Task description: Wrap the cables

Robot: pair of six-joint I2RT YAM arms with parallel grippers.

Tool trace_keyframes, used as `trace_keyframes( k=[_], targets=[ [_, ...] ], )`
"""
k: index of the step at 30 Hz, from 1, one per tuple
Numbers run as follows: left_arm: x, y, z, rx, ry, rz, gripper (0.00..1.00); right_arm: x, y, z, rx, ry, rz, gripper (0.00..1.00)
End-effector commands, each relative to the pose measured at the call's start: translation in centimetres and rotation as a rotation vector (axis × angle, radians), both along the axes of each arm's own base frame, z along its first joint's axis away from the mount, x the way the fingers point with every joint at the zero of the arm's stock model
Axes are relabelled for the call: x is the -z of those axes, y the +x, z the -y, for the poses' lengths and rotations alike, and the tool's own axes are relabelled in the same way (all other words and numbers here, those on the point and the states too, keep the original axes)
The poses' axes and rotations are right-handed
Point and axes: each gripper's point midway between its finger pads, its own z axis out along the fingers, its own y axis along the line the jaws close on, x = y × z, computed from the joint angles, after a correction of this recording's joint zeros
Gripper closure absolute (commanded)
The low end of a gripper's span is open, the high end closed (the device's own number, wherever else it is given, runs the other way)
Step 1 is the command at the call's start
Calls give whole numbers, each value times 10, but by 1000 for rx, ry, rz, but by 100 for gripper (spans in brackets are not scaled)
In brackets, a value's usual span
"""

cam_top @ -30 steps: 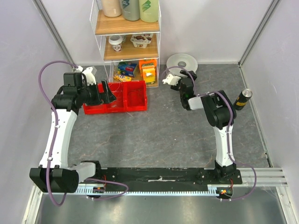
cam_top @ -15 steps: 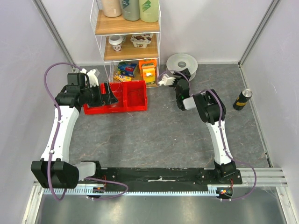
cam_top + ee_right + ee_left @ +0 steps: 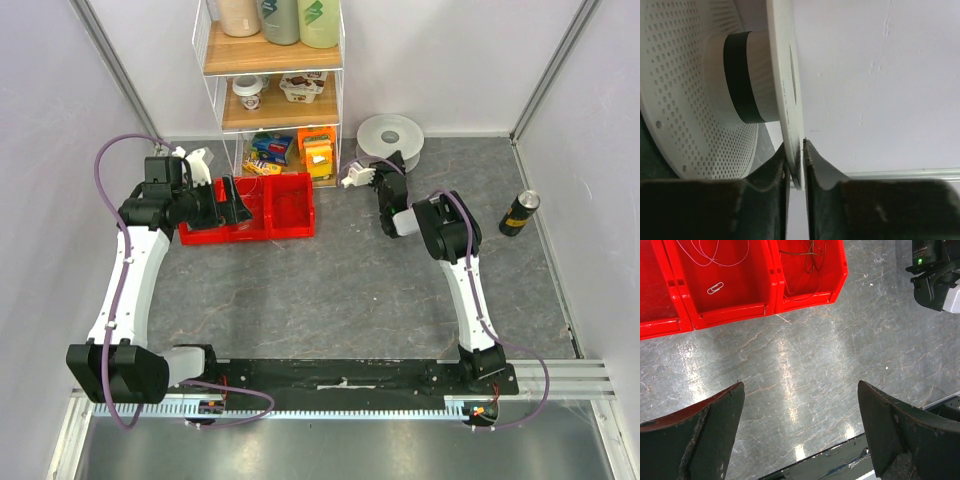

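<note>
The cables show in the left wrist view as a thin dark wire [image 3: 809, 254] lying tangled in the right red bin [image 3: 832, 285]. A pale thin wire [image 3: 720, 257] and a paper clip [image 3: 715, 288] lie in the middle bin. My left gripper [image 3: 800, 385] is open and empty, hovering over the floor beside the bins; it also shows in the top view [image 3: 238, 205]. My right gripper [image 3: 796, 145] is shut on the rim of the white spool [image 3: 782, 75], whose hub carries a dark band [image 3: 742, 80]. In the top view it [image 3: 393, 160] is at the spool [image 3: 390, 133].
Red bins [image 3: 292, 228] stand in front of a shelf rack [image 3: 272, 90] with bottles and snacks. A dark can [image 3: 519, 212] stands at the right wall. The right arm's wrist [image 3: 935, 277] shows at the top right of the left wrist view.
My right arm has swung left and forward to the spool, uncovering the can. My left arm shifted slightly toward the bins, then held still.
</note>
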Motion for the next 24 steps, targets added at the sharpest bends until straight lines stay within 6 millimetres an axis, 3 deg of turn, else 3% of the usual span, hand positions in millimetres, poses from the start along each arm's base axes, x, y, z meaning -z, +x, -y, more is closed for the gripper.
trace_keyframes(
  k=[1,5,11,19,24],
  targets=[
    [-9,3,5,33,-18,33,1,-28,-2,-1,-34,-23,109,84],
    [-9,4,5,32,-16,35,1,-32,-18,0,-56,-32,130,100],
    [-9,4,5,33,-20,33,1,-43,-59,4,-81,-45,183,100],
    [-15,0,9,45,-40,47,1,-53,-136,0,-171,-22,125,100],
    [-19,-5,9,57,-32,66,1,-47,-189,-2,-219,-29,52,100]
  ],
)
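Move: The white spool lies flat, its middle about 9 cm ahead of the right hand, 3 cm to its left and 3 cm lower; the near rim of its upper flange is already between the fingers. From that hand, the orange packet on the rack is some 24 cm left and 2 cm ahead, the right-hand red tray 32 cm left and 12 cm back, and the black can 35 cm right and 13 cm back. From the left hand, the spool lies roughly 38 cm ahead, 42 cm right and 19 cm down. Almost straight back towards its base, after a brief pause while the fingers finish closing, the right hand travels about 15 cm, slowly at first and then faster, staying nearly level. Its fingers pinch the near rim of the spool's upper flange and drag the spool along the table, the wrist turning some 10 degrees counter-clockwise and tipping slightly down. ##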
